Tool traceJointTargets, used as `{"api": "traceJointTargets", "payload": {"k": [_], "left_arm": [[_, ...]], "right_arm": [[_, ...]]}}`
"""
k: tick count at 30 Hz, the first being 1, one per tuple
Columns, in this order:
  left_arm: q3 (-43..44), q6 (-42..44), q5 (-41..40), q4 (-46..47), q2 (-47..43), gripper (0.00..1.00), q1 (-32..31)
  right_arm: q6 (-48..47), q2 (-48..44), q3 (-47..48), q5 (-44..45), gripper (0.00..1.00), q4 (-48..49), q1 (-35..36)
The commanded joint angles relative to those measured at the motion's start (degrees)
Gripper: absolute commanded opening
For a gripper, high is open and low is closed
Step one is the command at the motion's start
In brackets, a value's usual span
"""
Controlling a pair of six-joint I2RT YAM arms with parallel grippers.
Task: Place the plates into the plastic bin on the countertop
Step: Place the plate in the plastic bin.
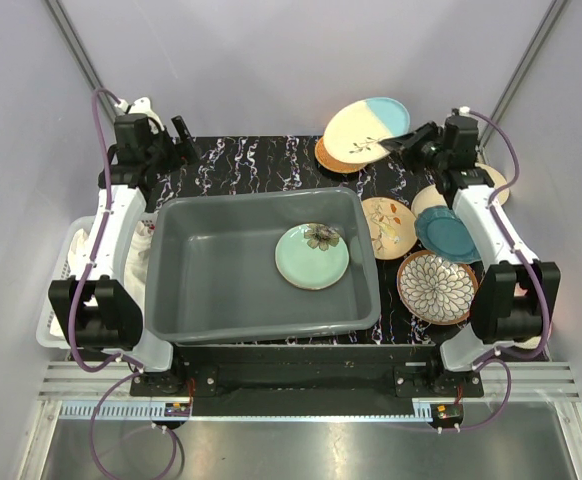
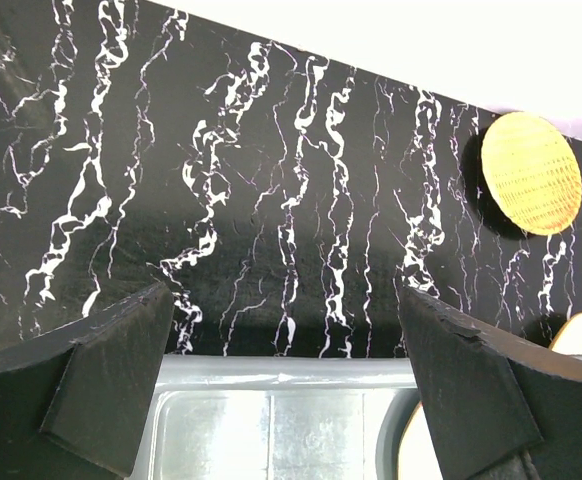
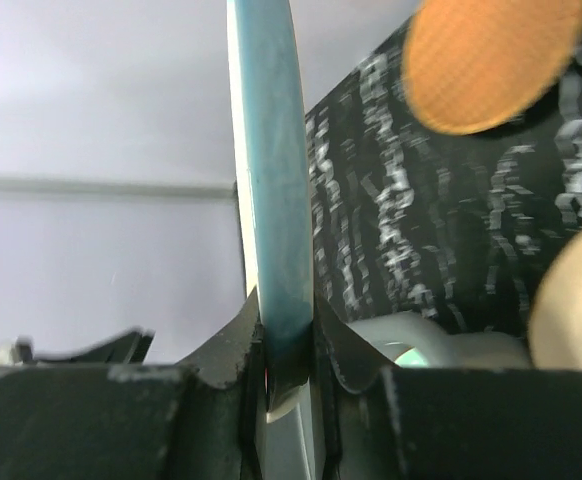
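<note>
The grey plastic bin (image 1: 176, 262) sits mid-countertop (image 1: 251, 165) and holds a green floral plate (image 1: 312, 256). My right gripper (image 1: 398, 144) is shut on the rim of a cream-and-blue plate (image 1: 366, 130), lifted and tilted above the back right of the countertop; in the right wrist view this plate (image 3: 271, 170) stands edge-on between the jaws of the gripper (image 3: 287, 330). An orange woven plate (image 1: 329, 160) lies beneath it. My left gripper (image 1: 179, 135) hangs open over the back left; in its own view the gripper (image 2: 281, 340) holds nothing, the bin's rim (image 2: 271, 368) below it.
Right of the bin lie a peach leaf-sprig plate (image 1: 389, 226), a teal plate (image 1: 447, 234), a dark patterned plate (image 1: 436, 287) and a cream plate (image 1: 428, 198). A white mesh basket (image 1: 63, 295) with cloth stands at the left. The orange woven plate (image 2: 531, 173) shows in the left wrist view.
</note>
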Motion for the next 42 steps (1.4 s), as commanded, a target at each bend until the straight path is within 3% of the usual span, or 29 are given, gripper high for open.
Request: {"api": "traceJointTargets", "payload": {"k": [1, 6, 10, 12, 19, 24, 35, 42], "left_arm": [[-0.3, -1.2, 2.3, 3.1, -2.6, 0.99, 0.2], [-0.5, -1.5, 2.6, 3.4, -2.9, 0.99, 0.1], [-0.9, -1.3, 3.3, 3.7, -3.4, 0.99, 0.2], [-1.1, -1.4, 3.8, 3.7, -3.7, 0.99, 0.2], [-2.9, -2.4, 4.4, 4.3, -4.4, 0.99, 0.1], [-4.2, -3.0, 4.8, 4.7, -5.1, 0.99, -0.1], [-4.2, -2.3, 4.6, 4.8, -6.0, 0.99, -0.8], [-3.3, -1.6, 4.1, 4.5, -6.2, 0.99, -0.7]], "right_arm": [[-4.5, 1.3, 8.8, -19.2, 0.0, 11.2, 3.4], [-7.2, 4.4, 11.7, -29.9, 0.0, 7.7, 7.9], [-14.5, 6.6, 15.7, -35.2, 0.0, -7.4, 11.7], [-21.6, 6.5, 17.0, -34.1, 0.0, -17.4, 13.4], [-28.9, 2.9, 14.1, -32.8, 0.0, -30.2, 16.4], [-36.2, 3.4, 13.6, -25.3, 0.0, -43.2, 18.0], [-36.3, 5.3, 9.1, -13.3, 0.0, -43.6, 18.4], [-34.3, 7.0, 5.0, -13.3, 0.0, -36.5, 18.4]]}}
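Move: The right hand grips the peach-and-blue plate by its edge. The mint plate in the bin lies about 16 cm back, 21 cm left and 21 cm below it. The bin's middle is some 18 cm back and 35 cm left; the orange plate about 17 cm ahead and 12 cm left; the floral peach plate roughly 11 cm back and 3 cm right, down on the counter. From the left hand the mint plate is about 15 cm back, 35 cm right and 20 cm down. Leftward first, about 16 cm and nearly level, then back towards the robot and down over the bin's right end, easing a little right again, the right hand carries the pinched plate to the mint plate, ending some 17 cm back and 13 cm lower. The wrist turns roughly 50 degrees counter-clockwise, then tips down while its left side drops; the fingers keep their grip. ##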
